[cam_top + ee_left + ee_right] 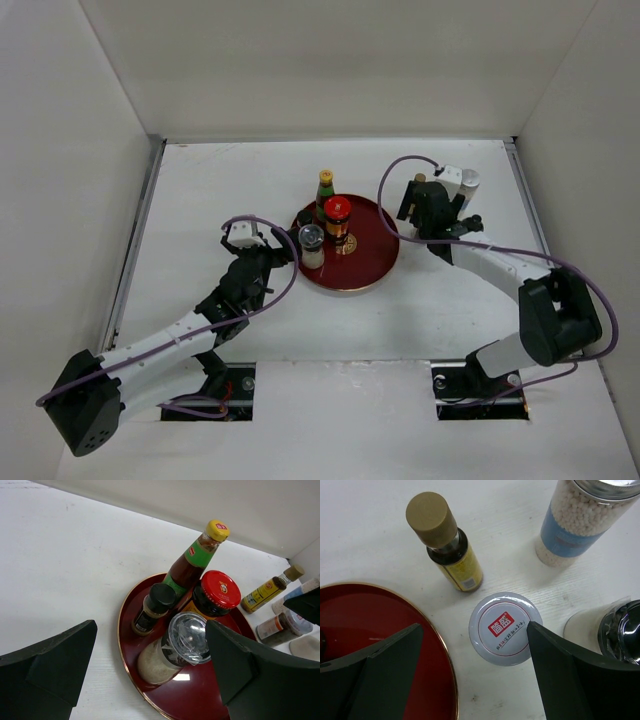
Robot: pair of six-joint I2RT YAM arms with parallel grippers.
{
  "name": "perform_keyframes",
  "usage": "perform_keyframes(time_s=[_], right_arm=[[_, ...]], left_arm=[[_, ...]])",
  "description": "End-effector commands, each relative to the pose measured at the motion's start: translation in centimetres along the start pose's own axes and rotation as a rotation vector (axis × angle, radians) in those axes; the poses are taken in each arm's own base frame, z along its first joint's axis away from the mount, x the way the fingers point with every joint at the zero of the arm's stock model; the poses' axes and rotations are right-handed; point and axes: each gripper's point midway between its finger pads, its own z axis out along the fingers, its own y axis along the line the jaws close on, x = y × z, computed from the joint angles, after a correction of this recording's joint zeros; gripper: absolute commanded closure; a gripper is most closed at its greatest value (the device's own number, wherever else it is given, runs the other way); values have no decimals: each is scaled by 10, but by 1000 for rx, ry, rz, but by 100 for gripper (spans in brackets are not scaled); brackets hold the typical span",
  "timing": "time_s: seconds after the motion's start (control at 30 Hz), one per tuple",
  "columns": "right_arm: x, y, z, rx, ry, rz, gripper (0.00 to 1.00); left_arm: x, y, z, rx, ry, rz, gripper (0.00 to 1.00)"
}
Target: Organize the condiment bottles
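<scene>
On the round red tray [375, 262] stand a green yellow-capped bottle [197, 555], a red-lidded jar [216, 592], a black-capped bottle [152, 607] and a clear-topped shaker [172, 650]. My left gripper [150, 672] is open at the tray's left rim, with the shaker in front of its right finger. Right of the tray, on the table, stand a slim amber bottle [447, 542], a tall white bottle [582, 517], a grey-lidded jar [505, 628] and a silver-topped shaker [620, 630]. My right gripper [475, 680] hangs open over the grey-lidded jar, empty.
White walls close in the table on the left, back and right. The right-hand bottles stand close together near the back right corner [505, 150]. The tray's gold rim [442, 650] lies just left of the grey-lidded jar.
</scene>
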Motion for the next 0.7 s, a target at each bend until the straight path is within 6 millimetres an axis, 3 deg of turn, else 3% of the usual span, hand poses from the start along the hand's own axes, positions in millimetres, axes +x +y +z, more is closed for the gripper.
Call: perform_keyframes(time_s=[0.0, 0.3, 0.43, 0.5, 0.6, 0.67], right_arm=[[-14, -2, 2, 25, -41, 7, 9], [-6, -27, 9, 123, -55, -9, 9], [12, -15, 23, 80, 7, -14, 11], [14, -16, 29, 91, 9, -8, 16], [12, -11, 36, 64, -20, 32, 41], [5, -10, 33, 53, -61, 52, 50]], left_arm=[[-12, -10, -1, 37, -43, -48, 9], [-9, -9, 1, 28, -39, -44, 9], [-10, -10, 1, 34, -40, -47, 9], [-10, -9, 0, 30, -42, -47, 9], [-9, -8, 1, 29, -37, -43, 9], [-10, -11, 0, 37, -40, -46, 9]])
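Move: Under the right hand and slightly to its right stands the white-lidded jar, about 1 cm ahead, 2 cm right and 8 cm below. Beyond the jar, the yellow-label bottle is about 8 cm ahead of the hand and 1 cm left; the tall shaker is 8 cm ahead and 10 cm right. The black-capped jar is level with the hand, some 13 cm right. From the left hand, the white-lidded jar lies roughly 12 cm ahead, 40 cm right and 14 cm down. Sidling about 2 cm to the right to line up over the white-lidded jar, the open right hand then sinks about 5 cm around it, tipping roughly 5 degrees further down. Near the bottom the fingers close a little, from wide open to the jar's width, and pinch it from both sides near the lid. ##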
